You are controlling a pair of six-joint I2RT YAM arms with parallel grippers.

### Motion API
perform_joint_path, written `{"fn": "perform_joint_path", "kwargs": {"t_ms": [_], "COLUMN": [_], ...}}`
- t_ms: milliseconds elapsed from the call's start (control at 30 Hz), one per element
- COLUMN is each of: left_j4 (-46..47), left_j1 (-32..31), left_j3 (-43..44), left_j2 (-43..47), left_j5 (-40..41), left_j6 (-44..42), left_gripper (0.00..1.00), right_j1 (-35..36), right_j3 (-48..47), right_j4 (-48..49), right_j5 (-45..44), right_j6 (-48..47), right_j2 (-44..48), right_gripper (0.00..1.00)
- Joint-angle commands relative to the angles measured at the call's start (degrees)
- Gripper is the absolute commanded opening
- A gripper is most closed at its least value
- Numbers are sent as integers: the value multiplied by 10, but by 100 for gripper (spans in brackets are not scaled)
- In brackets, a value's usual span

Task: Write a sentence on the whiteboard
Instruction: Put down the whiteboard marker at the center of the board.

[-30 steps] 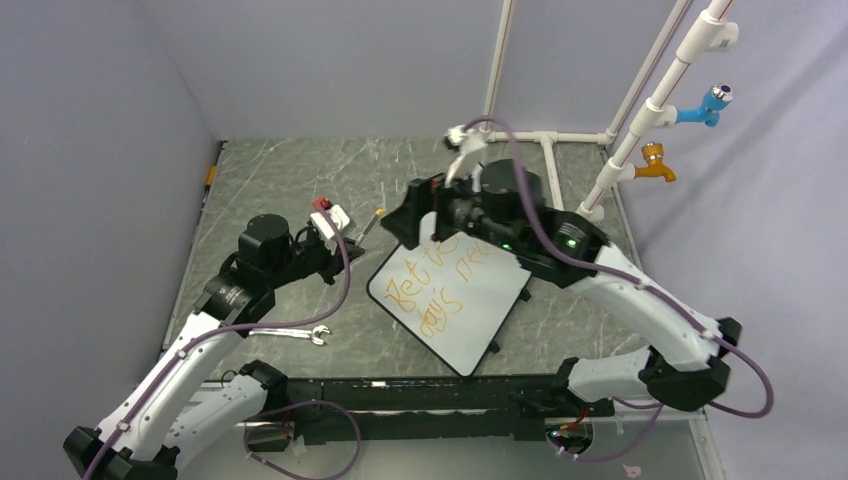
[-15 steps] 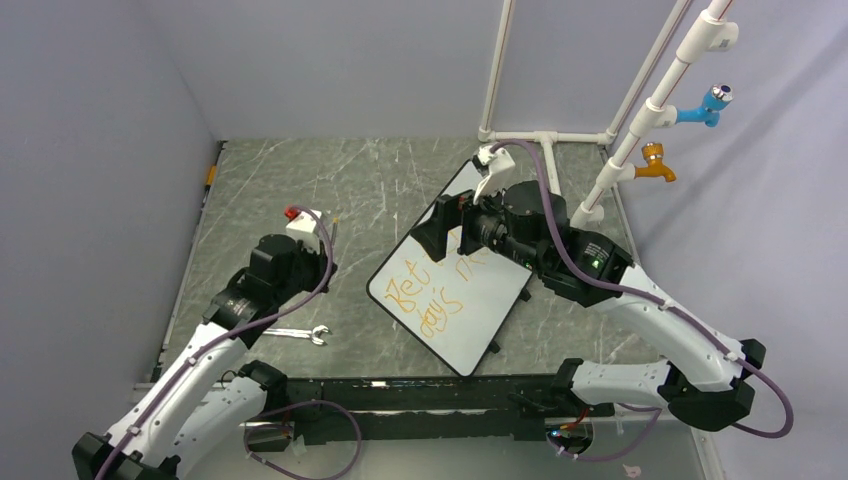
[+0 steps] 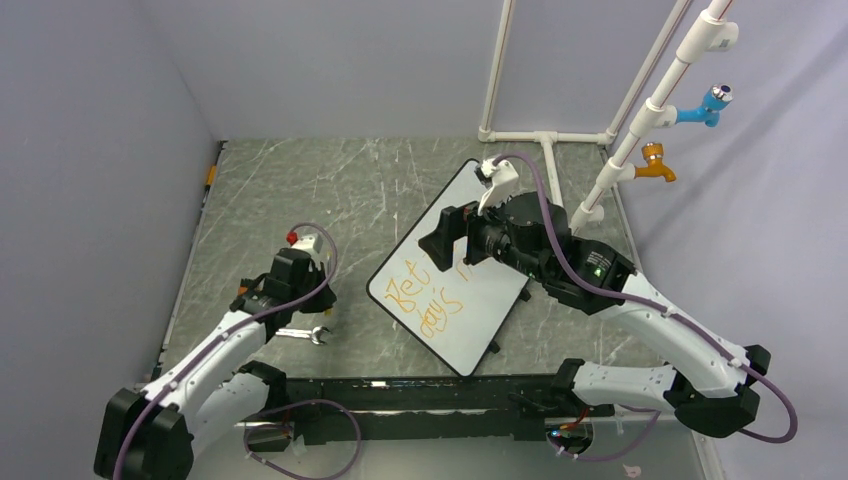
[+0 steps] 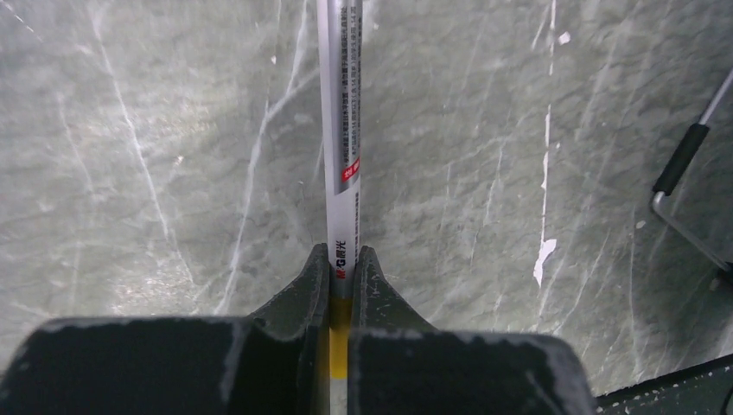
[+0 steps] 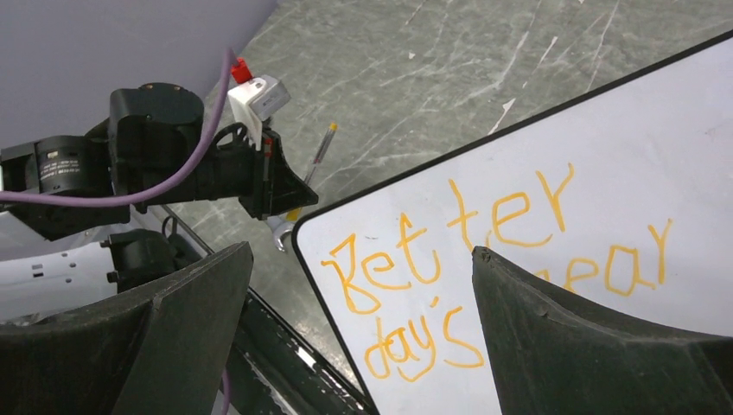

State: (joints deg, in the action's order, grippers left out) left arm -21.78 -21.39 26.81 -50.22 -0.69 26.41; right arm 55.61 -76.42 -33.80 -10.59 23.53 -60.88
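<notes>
The whiteboard [image 3: 485, 305] lies at an angle in the middle of the table, and it fills the right of the right wrist view [image 5: 622, 147]. The sentence [image 3: 428, 297] in orange reads "Better days near" in two lines [image 5: 484, 238]. My left gripper [image 3: 318, 268] is off to the board's left. It [image 4: 343, 255] is shut on a white marker [image 4: 341, 130] with a yellow band, which points away over bare table. My right gripper [image 3: 447, 240] hangs open above the board's lettering, and nothing sits between its fingertips [image 5: 361, 251].
A metal wrench [image 3: 300, 333] lies on the table close under my left arm. White pipes with a blue tap [image 3: 710, 103] and an orange tap [image 3: 655, 162] stand at the back right. Walls close the left and far sides.
My left arm has drawn back toward the near left, carrying the marker away from the board. My right gripper has shifted down and right, uncovering the board's far end.
</notes>
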Motion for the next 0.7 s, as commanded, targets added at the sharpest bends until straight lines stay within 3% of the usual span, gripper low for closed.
{"fn": "perform_joint_path", "kwargs": {"t_ms": [0,267,667], "left_j4": [60,77,85], "left_j1": [4,6,7], "left_j3": [-9,-18,-22], "left_j2": [-34,-69,-74], "left_j5": [-28,-22,-19], "left_j6": [28,26,17], "left_gripper": [0,9,39], "right_j1": [-1,0,-1], "right_j3": [9,24,38], "right_j4": [-5,-9,-14], "right_j5": [-16,-25,-29], "right_j6": [-5,-8,-9], "right_j2": [13,16,22], "right_gripper": [100,100,100]}}
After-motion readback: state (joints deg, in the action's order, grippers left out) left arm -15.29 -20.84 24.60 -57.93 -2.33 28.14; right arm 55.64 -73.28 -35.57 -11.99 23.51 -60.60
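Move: My left hand still grips the marker near its rear yellow end. The bare table where it will lie is about 4 cm ahead, 3 cm to the right and 5 cm below. The wrench lies roughly 9 cm left and 7 cm back, and the whiteboard's middle is some 28 cm right and 9 cm ahead. From my open right hand that spot is about 24 cm left, 6 cm ahead and 33 cm below. I finish lowering the marker with my left hand, sinking about 3 cm towards the table and easing to a near stop. Only then do I open the fingers to about a third and let go of the yellow end, staying low over it. My right hand, wide open and empty, sinks some 3 cm above the whiteboard. ##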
